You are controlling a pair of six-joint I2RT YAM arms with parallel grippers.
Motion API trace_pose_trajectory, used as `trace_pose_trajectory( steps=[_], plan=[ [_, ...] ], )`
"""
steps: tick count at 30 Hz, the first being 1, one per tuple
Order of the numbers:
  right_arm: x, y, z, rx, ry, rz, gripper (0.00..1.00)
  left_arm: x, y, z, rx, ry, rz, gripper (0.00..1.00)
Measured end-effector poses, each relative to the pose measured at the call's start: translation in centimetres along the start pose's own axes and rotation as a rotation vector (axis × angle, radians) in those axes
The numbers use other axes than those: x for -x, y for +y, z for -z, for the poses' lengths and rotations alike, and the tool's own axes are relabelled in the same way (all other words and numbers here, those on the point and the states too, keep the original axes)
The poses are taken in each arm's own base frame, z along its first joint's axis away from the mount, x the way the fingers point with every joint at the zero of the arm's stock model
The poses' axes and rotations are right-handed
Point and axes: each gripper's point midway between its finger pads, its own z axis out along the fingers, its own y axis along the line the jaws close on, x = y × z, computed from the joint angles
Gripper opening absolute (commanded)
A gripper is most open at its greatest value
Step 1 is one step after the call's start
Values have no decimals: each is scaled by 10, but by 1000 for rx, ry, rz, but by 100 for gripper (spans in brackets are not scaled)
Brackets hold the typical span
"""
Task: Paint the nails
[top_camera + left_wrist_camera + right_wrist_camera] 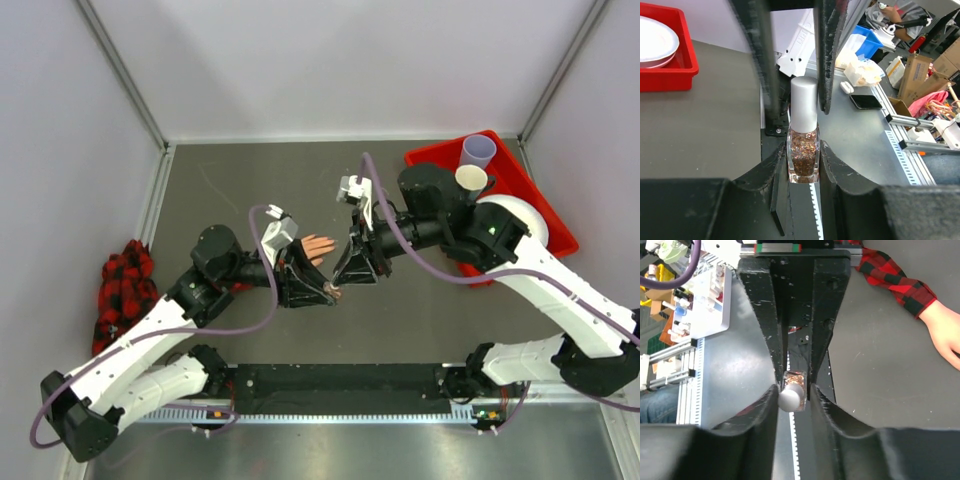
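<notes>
My left gripper [320,288] [801,150] is shut on a small glass nail polish bottle [803,157] [333,292] full of copper glitter, held upright above the table. My right gripper [352,272] [792,390] comes from the opposite side, and its fingers [827,55] are closing on both sides of the bottle's white cap [804,102] [790,397]. The peach mannequin hand [318,247] [945,335] lies just behind both grippers, with its plaid sleeve [895,280] partly under the left arm. The nails are too small to make out from above and are cut off in the right wrist view.
A red tray [535,185] [670,75] at the back right holds a white plate [520,215] [655,42], a lilac cup [478,150] and a second cup [471,178]. Bunched plaid cloth [125,285] lies by the left wall.
</notes>
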Motion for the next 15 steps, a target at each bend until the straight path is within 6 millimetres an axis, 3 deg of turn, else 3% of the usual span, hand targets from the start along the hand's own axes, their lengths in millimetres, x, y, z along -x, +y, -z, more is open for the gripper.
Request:
trace_pose_trajectory(
  steps=[1, 2, 9, 15],
  plan=[
    [0, 0, 0, 1, 0, -1, 6, 0, 0, 0, 0, 1, 1, 0],
    [0, 0, 0, 4, 0, 0, 0, -1, 1, 0, 2, 2, 2, 0],
    [4, -13, -1, -59, -22, -15, 0, 5, 22, 3, 147, -14, -36, 0],
    [11, -49, -12, -374, -127, -95, 0, 7, 64, 16, 399, -24, -113, 0]
  ],
)
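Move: The right hand's open fingers already straddle the nail polish cap, which is almost exactly at its hand point; the bottle is about 2 cm to the left and 2 cm below, level fore and aft. The left hand keeps hold of the bottle, with the cap about 2 cm to its right and 2 cm up. The mannequin hand lies roughly 18 cm ahead of the left hand, 5 cm to its left and 28 cm below. The right fingers, partly open around the white cap, first shut until they pinch it, while the left hand holds still and keeps its grip on the glittery bottle. Then both hands carry the joined bottle and cap forward together, picking up speed over some 5 to 6 cm and sinking a little, towards the mannequin hand, the left turning counter-clockwise and the right clockwise by about 20 degrees each. ##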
